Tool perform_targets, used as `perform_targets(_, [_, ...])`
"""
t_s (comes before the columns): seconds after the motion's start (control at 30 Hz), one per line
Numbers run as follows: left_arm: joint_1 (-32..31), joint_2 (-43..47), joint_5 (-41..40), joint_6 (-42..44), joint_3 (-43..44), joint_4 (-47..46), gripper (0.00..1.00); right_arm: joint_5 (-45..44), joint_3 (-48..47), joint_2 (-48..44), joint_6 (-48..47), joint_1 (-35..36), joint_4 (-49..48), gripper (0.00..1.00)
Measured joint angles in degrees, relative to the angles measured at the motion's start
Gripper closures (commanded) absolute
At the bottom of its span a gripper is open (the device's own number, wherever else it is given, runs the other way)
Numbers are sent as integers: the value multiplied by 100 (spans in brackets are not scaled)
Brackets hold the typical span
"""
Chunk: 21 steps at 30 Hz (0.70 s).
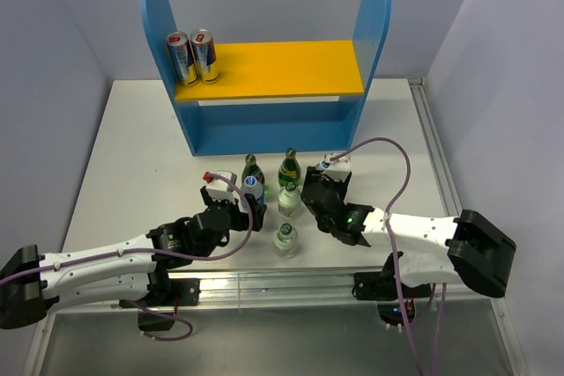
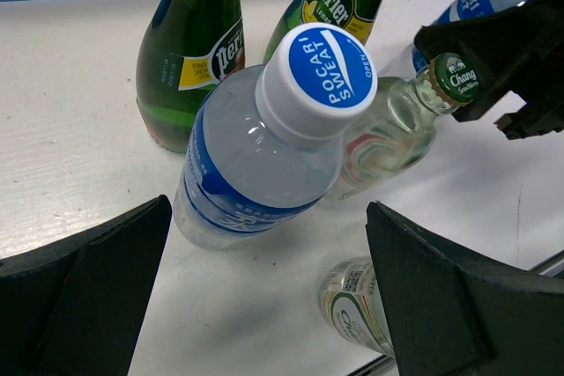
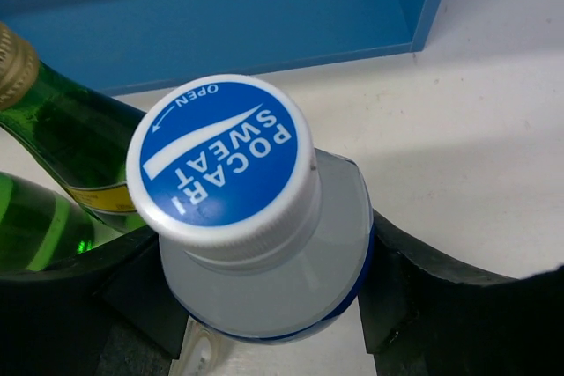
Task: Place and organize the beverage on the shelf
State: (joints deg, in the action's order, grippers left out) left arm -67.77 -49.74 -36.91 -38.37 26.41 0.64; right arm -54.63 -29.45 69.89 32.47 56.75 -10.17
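Note:
My right gripper [image 1: 327, 184] [image 3: 264, 305] is shut on a clear blue-labelled, white-capped bottle [image 1: 328, 165] [image 3: 264, 261] standing on the table near the shelf's [image 1: 264, 103] right foot. My left gripper [image 1: 248, 209] [image 2: 264, 305] is open, its fingers [image 2: 79, 288] on either side just short of a second such bottle [image 1: 253, 186] [image 2: 256, 147]. Two dark green bottles [image 1: 253, 166] [image 1: 289, 166] stand upright behind it. One short clear bottle [image 1: 289, 199] [image 2: 392, 121] stands between the arms. Another short clear bottle [image 1: 285, 239] [image 2: 357, 305] stands nearer the front edge, beside my left gripper's right finger.
Two cans [image 1: 192, 57] stand at the left end of the shelf's yellow upper board [image 1: 291, 68]. The lower level [image 1: 264, 134] shows only its blue back. A metal rail [image 1: 282, 283] runs along the table's front edge. Grey walls close in on both sides.

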Motion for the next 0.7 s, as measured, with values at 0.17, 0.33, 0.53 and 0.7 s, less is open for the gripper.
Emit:
perform_targets(0.17, [0,11,-55,15,0,2,1,-33,-127,-573,-269,0,892,100])
perform_targets(0.33, [0,46,-92,76,0,0,1,-267,-1078,-1305,-1182,-2,1449,100])
perform_targets(0.53, [0,17,-98,129,2,-2,1,-289,-3449,-1228,-2446,-160,1425,100])
perform_targets(0.7, [-2,-162,-101,129,44,7,1,-55,-5235,-575,-3123,-715,1523,100])
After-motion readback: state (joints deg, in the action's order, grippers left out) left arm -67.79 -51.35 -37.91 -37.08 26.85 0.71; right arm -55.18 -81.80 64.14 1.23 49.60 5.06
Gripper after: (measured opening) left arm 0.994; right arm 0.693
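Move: The right fingers already grip the Pocari bottle. The yellow shelf's middle lies about 20 cm ahead, 12 cm left and 18 cm above that hand. At bottle level, the nearer Perrier stands some 8 cm left, about 1 cm ahead, and the nearer Chang 8 cm left, 5 cm back; the cans on the shelf are 20 cm ahead and 29 cm left. From the left hand the shelf is roughly 28 cm ahead, 8 cm right. The right hand hoists the gripped Pocari bottle about 36 cm up, drifting right, fingers tilting up some 25 degrees. ##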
